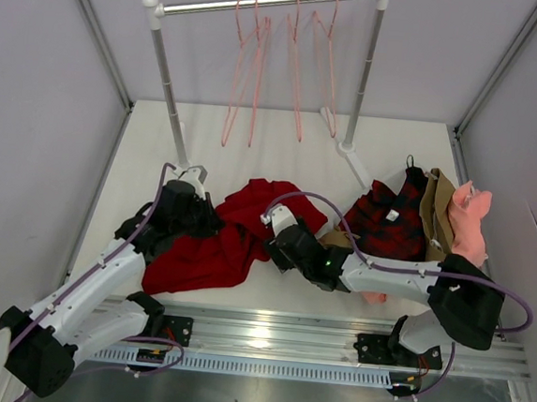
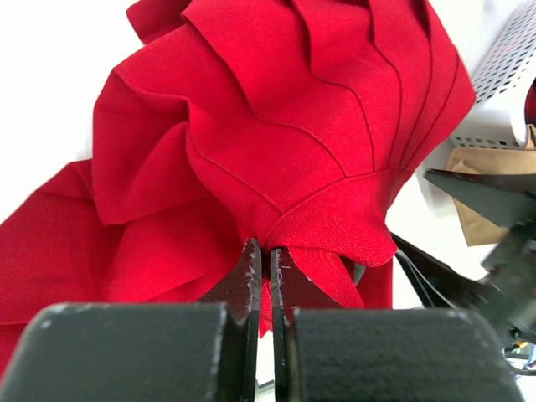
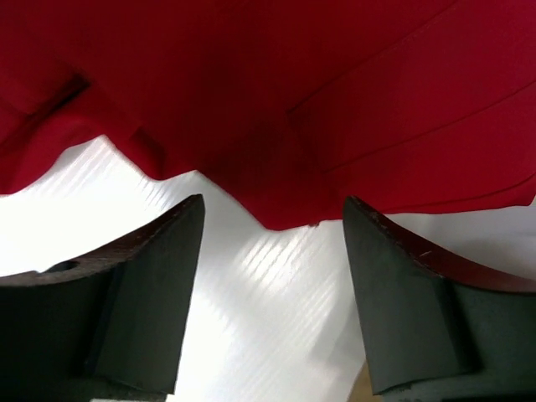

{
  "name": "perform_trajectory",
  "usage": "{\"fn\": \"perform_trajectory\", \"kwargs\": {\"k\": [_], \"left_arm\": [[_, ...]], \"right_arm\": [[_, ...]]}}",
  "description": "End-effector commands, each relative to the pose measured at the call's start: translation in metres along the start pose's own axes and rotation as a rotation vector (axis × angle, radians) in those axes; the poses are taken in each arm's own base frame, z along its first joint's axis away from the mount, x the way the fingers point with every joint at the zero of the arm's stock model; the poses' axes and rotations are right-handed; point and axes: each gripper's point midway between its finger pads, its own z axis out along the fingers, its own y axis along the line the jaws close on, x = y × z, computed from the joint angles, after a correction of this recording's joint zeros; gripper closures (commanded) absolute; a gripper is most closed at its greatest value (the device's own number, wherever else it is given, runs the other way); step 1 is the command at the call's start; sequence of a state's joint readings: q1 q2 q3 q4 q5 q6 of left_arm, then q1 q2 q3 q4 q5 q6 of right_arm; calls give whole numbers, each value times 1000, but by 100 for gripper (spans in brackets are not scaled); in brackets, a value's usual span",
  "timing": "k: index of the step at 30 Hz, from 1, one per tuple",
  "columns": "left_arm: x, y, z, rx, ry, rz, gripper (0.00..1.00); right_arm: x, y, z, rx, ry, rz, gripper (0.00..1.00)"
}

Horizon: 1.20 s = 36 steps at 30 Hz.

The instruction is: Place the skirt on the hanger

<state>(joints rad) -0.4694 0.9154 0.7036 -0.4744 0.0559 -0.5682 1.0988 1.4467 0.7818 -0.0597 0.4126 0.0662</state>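
The deep-red skirt lies crumpled on the white table between the two arms. My left gripper sits at its left side. In the left wrist view that gripper is shut on a bunched fold of the skirt, and pleats fan out from the pinch. My right gripper is at the skirt's right edge. In the right wrist view it stands open and low over the table, with a corner of the skirt's waistband just ahead of its tips. Several salmon-pink wire hangers hang on the rail.
A clothes rack with a metal rail stands at the back, its feet on the table. To the right lies a pile: a red-and-black plaid garment, a tan piece and a salmon-pink garment. Grey walls enclose the table.
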Motion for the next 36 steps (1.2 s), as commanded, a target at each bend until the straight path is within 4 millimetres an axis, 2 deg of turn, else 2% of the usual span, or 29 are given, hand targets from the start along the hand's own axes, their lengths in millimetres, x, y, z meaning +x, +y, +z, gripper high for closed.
{"fn": "perform_trajectory", "kwargs": {"k": [1, 6, 9, 10, 11, 12, 14, 15, 18, 19, 21, 22, 24, 25, 26, 28, 29, 31, 33, 34, 35, 36], "left_arm": [[-10, -5, -5, 25, -41, -16, 100], [-8, -1, -5, 17, -38, -13, 100], [-9, 0, -7, 14, -43, -12, 100], [-10, 0, -7, 14, -45, -10, 100], [-10, 0, -7, 14, -47, -8, 100], [-12, 1, -8, 11, -49, -8, 100], [-13, 2, -8, 8, -49, 2, 100], [-15, 2, -9, 4, -48, 6, 100], [-24, 1, -15, -4, -60, 46, 100], [-30, -2, -19, -1, -70, 59, 100], [-35, -3, -26, -8, -60, 97, 100], [-50, -12, -36, 9, -91, 118, 100], [-57, -17, -50, 10, -79, 151, 100], [-66, -23, -60, 23, -87, 188, 100], [-68, -24, -65, 19, -79, 201, 100], [-70, -25, -81, 10, -52, 236, 100], [-78, -34, -95, 33, -62, 249, 100], [-79, -39, -103, 56, -48, 274, 100], [-71, -35, -102, 51, -8, 297, 100], [-67, -32, -100, 45, 6, 304, 100], [-58, -24, -93, 28, 35, 303, 100], [-51, -19, -83, 20, 51, 305, 100]], "right_arm": [[-26, -11, 11, 107, -100, 33, 30], [-14, -22, 30, 238, -62, 58, 42], [-17, -37, 28, 334, -67, 84, 68], [-19, -38, 26, 343, -69, 90, 88], [-22, -40, 23, 345, -73, 99, 94], [-35, -40, 17, 334, -97, 123, 99], [-36, -38, 8, 309, -74, 138, 100], [-52, -39, -2, 290, -109, 175, 100], [-63, -38, -19, 208, -107, 235, 100], [-76, -42, -34, 181, -122, 268, 100], [-88, -47, -47, 128, -122, 347, 100], [-100, -53, -64, 109, -136, 372, 100], [-114, -59, -83, 78, -155, 420, 100], [-114, -65, -93, 78, -139, 427, 100], [-138, -72, -115, 58, -196, 460, 100], [-145, -81, -136, 40, -194, 513, 100], [-162, -87, -153, 8, -232, 553, 100], [-164, -94, -164, -68, -209, 640, 100], [-158, -97, -163, -108, -184, 695, 100], [-154, -87, -161, -189, -161, 700, 100], [-147, -95, -155, -179, -154, 725, 100], [-129, -91, -139, -182, -121, 740, 100]]}}
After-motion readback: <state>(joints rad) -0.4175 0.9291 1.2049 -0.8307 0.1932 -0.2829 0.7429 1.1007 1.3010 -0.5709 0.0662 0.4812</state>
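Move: The free edge of the red skirt that my open right hand is after lies about 3 cm ahead of it, 1 cm to its right and 3 cm below. From my right hand, the near tip of the brown cloth is about 14 cm right and 7 cm ahead, and the red-black plaid garment some 24 cm right and 13 cm ahead. My left hand already pinches the skirt; from it that free edge is roughly 14 cm right, 2 cm ahead and 12 cm below. I ease my right hand forward and down about 3 cm into the skirt's free edge and shut its fingers on the cloth. Then I raise it steeply, some 27 cm, drifting a little right, with the wrist rolling left side up about 40 degrees. My left hand keeps its pinch, almost still until my right hand is lifting, then rises about 14 cm as its fingers tip up. ##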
